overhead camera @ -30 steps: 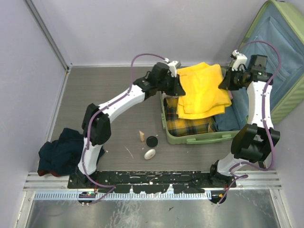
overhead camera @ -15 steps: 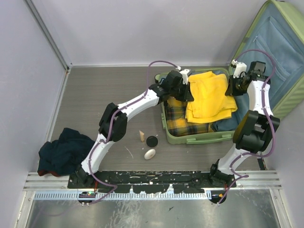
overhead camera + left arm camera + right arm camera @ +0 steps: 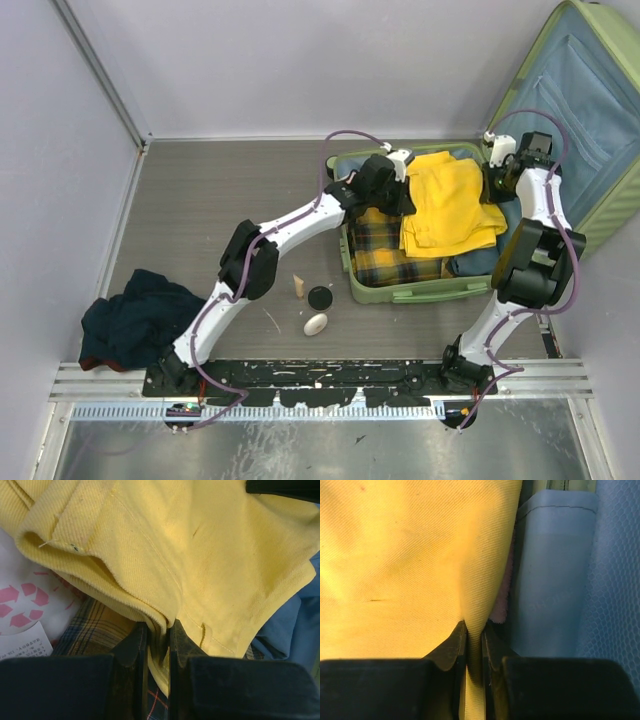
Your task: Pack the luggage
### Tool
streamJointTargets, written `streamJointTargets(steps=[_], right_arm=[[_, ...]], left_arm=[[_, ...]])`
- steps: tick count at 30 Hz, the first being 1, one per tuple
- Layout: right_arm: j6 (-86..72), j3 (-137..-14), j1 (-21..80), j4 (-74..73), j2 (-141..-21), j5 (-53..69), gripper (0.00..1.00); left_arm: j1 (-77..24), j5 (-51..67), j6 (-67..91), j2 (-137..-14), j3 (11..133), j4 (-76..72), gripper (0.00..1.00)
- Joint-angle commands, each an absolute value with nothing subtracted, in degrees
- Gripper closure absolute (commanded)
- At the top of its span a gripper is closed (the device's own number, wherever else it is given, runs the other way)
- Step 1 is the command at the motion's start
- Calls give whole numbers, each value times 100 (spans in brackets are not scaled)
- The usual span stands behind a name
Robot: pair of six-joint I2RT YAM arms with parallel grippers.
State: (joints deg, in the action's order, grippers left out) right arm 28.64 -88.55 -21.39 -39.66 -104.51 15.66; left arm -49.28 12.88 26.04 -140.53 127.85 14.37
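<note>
The light-green luggage [image 3: 400, 294] lies open at the right, its lid with blue lining [image 3: 590, 110] leaning up at the far right. A folded yellow garment [image 3: 450, 205] lies in the tray over a plaid cloth [image 3: 385, 250] and a blue cloth [image 3: 478, 262]. My left gripper [image 3: 402, 190] is shut on the yellow garment's left edge [image 3: 150, 555]. My right gripper [image 3: 493, 180] is shut on its right edge [image 3: 420, 570], next to the blue lining [image 3: 555, 580].
A dark blue garment [image 3: 135, 318] lies heaped at the near left. A wooden block [image 3: 298, 287], a black disc [image 3: 320, 297] and a white oval object [image 3: 315, 324] lie on the table left of the luggage. A white recycling-marked bag [image 3: 20, 610] shows under the garment.
Both grippers have carried the yellow garment to the right and down into the luggage tray. The left arm has stretched farther right; the right gripper has drawn toward the lid.
</note>
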Motion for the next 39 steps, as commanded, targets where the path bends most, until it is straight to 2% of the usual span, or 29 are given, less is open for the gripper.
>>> streamJointTargets(steps=[1, 3, 4, 8, 11, 15, 18, 21, 27, 39], right_arm=[[2742, -9356, -2199, -3027, -10605, 1223, 90], [2729, -9507, -2203, -3256, -10659, 1300, 68], [2715, -9600, -2205, -3365, -10661, 1352, 55], [2639, -10023, -2204, -3801, -10557, 1700, 28], [2676, -10597, -2206, -4400, -10566, 2170, 17], [2847, -11454, -2197, -5319, -10710, 2835, 14], [2770, -11634, -2145, -5571, -10646, 3257, 12], [2633, -11611, -1929, -5568, -10494, 3446, 12], [2575, -11327, -1247, -5388, -10038, 3644, 12], [2437, -9989, 439, -4503, -9163, 3288, 11]], left_arm=[[-4915, 1034, 2114, -14060, 13219, 1169, 84], [-4868, 1156, 2012, -13963, 13242, 1238, 60], [-4842, 1251, 1953, -13880, 13221, 1278, 51], [-4742, 1672, 1695, -13449, 13103, 1465, 35], [-4637, 1875, 1646, -13093, 13002, 1567, 27], [-4426, 2201, 1513, -12692, 12934, 1817, 18], [-4236, 2360, 1393, -12288, 12689, 1907, 13], [-3958, 2562, 1312, -11962, 12392, 2001, 1], [-3362, 2900, 1049, -11186, 11624, 2364, 2], [-2235, 3255, 31, -8916, 8475, 2105, 2]])
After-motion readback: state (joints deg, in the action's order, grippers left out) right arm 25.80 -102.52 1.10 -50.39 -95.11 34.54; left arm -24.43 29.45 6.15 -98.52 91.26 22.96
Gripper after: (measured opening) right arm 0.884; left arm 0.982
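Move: Between the two hands, which still pinch its left and right edges, the yellow cloth has its middle about 11 cm right of the left hand, level with it, and about 10 cm left of and 1 cm back from the right hand, slightly below both. From the left hand, the plaid shirt is some 10 cm back and 3 cm left, the flowered cloth 4 cm ahead and 10 cm left. The blue cloth shows about 15 cm back and 6 cm left of the right hand. Opening wide, both grippers let go of the yellow cloth's edges, the right dipping about 1 cm as its fingers part. The left hand climbs about 17 cm and swings left past the suitcase's left rim, about 27 cm in all, sinking some 6 cm at the end; the right rises, then sweeps some 23 cm left above the suitcase, turning about 30 degrees counter-clockwise. ##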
